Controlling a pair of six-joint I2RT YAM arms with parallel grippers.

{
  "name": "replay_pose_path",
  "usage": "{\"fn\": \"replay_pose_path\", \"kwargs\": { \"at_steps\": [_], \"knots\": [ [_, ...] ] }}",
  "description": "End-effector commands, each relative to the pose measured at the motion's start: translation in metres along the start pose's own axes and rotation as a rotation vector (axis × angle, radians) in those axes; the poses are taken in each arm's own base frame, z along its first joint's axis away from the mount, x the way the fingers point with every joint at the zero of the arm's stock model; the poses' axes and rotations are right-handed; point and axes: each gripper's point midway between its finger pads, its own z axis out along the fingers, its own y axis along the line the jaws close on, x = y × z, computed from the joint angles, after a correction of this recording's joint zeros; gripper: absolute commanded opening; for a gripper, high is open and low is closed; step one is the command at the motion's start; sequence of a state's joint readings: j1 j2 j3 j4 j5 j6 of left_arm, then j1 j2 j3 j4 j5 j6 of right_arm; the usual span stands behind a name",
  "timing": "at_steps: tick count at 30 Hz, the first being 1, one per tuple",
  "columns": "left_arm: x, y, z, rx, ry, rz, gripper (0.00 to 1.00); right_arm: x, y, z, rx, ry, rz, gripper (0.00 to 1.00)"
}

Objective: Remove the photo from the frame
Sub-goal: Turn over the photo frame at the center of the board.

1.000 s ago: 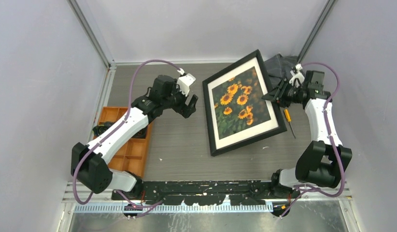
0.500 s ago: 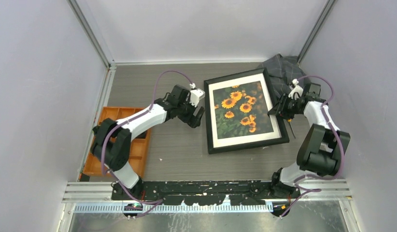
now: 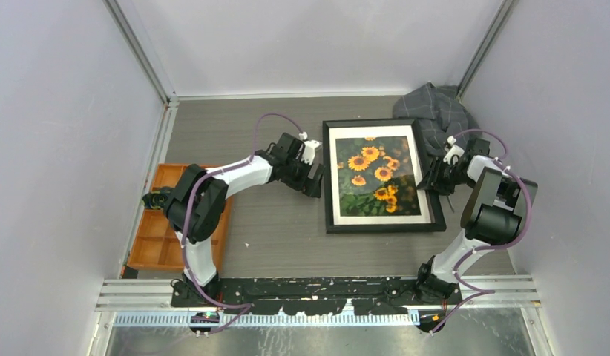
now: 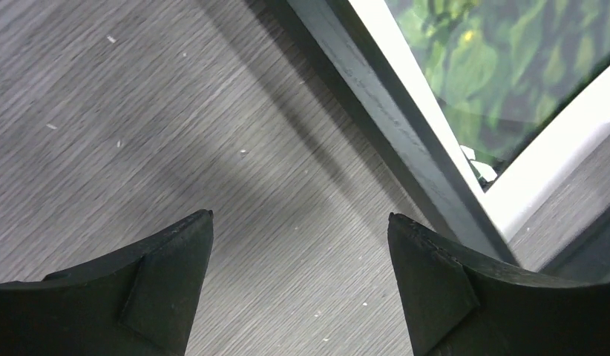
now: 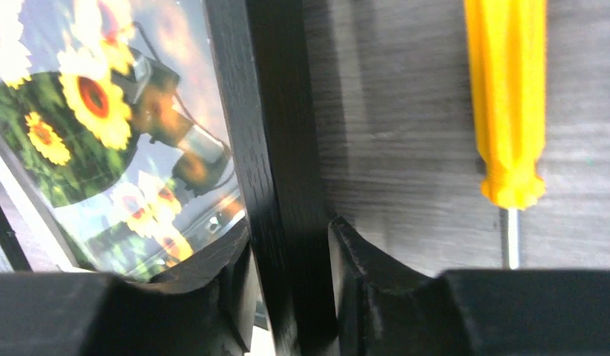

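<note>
The black-bordered frame (image 3: 328, 178) lies face up at mid table, sides square to the table edges. The sunflower photo (image 3: 376, 174) sits inside it behind the white mat. My right gripper (image 3: 430, 180) is opening around the frame's right border (image 5: 265, 148), one finger over the glass and one outside. My left gripper (image 3: 314, 178) stands open just left of the frame's left border (image 4: 406, 126), with bare table between its fingers (image 4: 168, 282). The photo's green leaves (image 4: 502, 59) show at the top right of the left wrist view.
A yellow-handled screwdriver (image 5: 504, 104) lies on the table just right of the frame, close to my right gripper. A grey checked cloth (image 3: 435, 107) is bunched at the back right. An orange compartment tray (image 3: 161, 245) sits at the left edge.
The frame has turned from tilted to square with the table while my right gripper held its right border. My left gripper moved right, up to the frame's left border.
</note>
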State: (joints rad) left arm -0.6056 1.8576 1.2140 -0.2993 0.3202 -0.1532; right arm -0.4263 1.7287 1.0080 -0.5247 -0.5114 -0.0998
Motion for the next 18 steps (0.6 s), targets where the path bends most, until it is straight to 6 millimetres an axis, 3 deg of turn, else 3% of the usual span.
{"fn": "replay_pose_path", "kwargs": {
  "at_steps": [1,7,10,18],
  "knots": [
    [-0.026,-0.016,0.003,0.059,-0.080,-0.011,0.89,0.006,-0.021,-0.012,0.124,0.044,0.049,0.46],
    [-0.029,-0.024,0.010,0.072,-0.073,-0.022,0.89,0.004,-0.009,-0.028,0.088,0.058,-0.027,0.59],
    [-0.022,-0.030,0.018,0.083,-0.050,-0.021,0.89,0.000,-0.002,-0.036,0.070,0.037,-0.048,0.61],
    [-0.015,-0.036,0.045,0.100,0.000,-0.107,0.93,-0.015,-0.013,-0.037,0.143,-0.011,-0.039,0.61]
  ]
}}
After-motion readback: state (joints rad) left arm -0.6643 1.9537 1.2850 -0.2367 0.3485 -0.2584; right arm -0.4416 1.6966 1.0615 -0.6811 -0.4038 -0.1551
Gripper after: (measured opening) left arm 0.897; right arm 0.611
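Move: The photo frame lies face up, its right side still held slightly raised in my right hand. Its middle is about 13 cm to the left of that hand and 3 cm farther out. The screwdriver lies about 5 cm right and 2 cm back of my right hand, the grey cloth some 19 cm ahead and 3 cm right. From my left hand the frame's middle is about 16 cm to the right, 3 cm ahead and 3 cm lower. I let go of the frame's right bar: my right fingers, pinching it until now, spread and come free as the hand draws back some 2 cm, slips a little to the right and rises slightly at the end. Meanwhile my open left hand slides about 4 cm to the right, sinking a touch, up to and partly over the frame's left bar. ##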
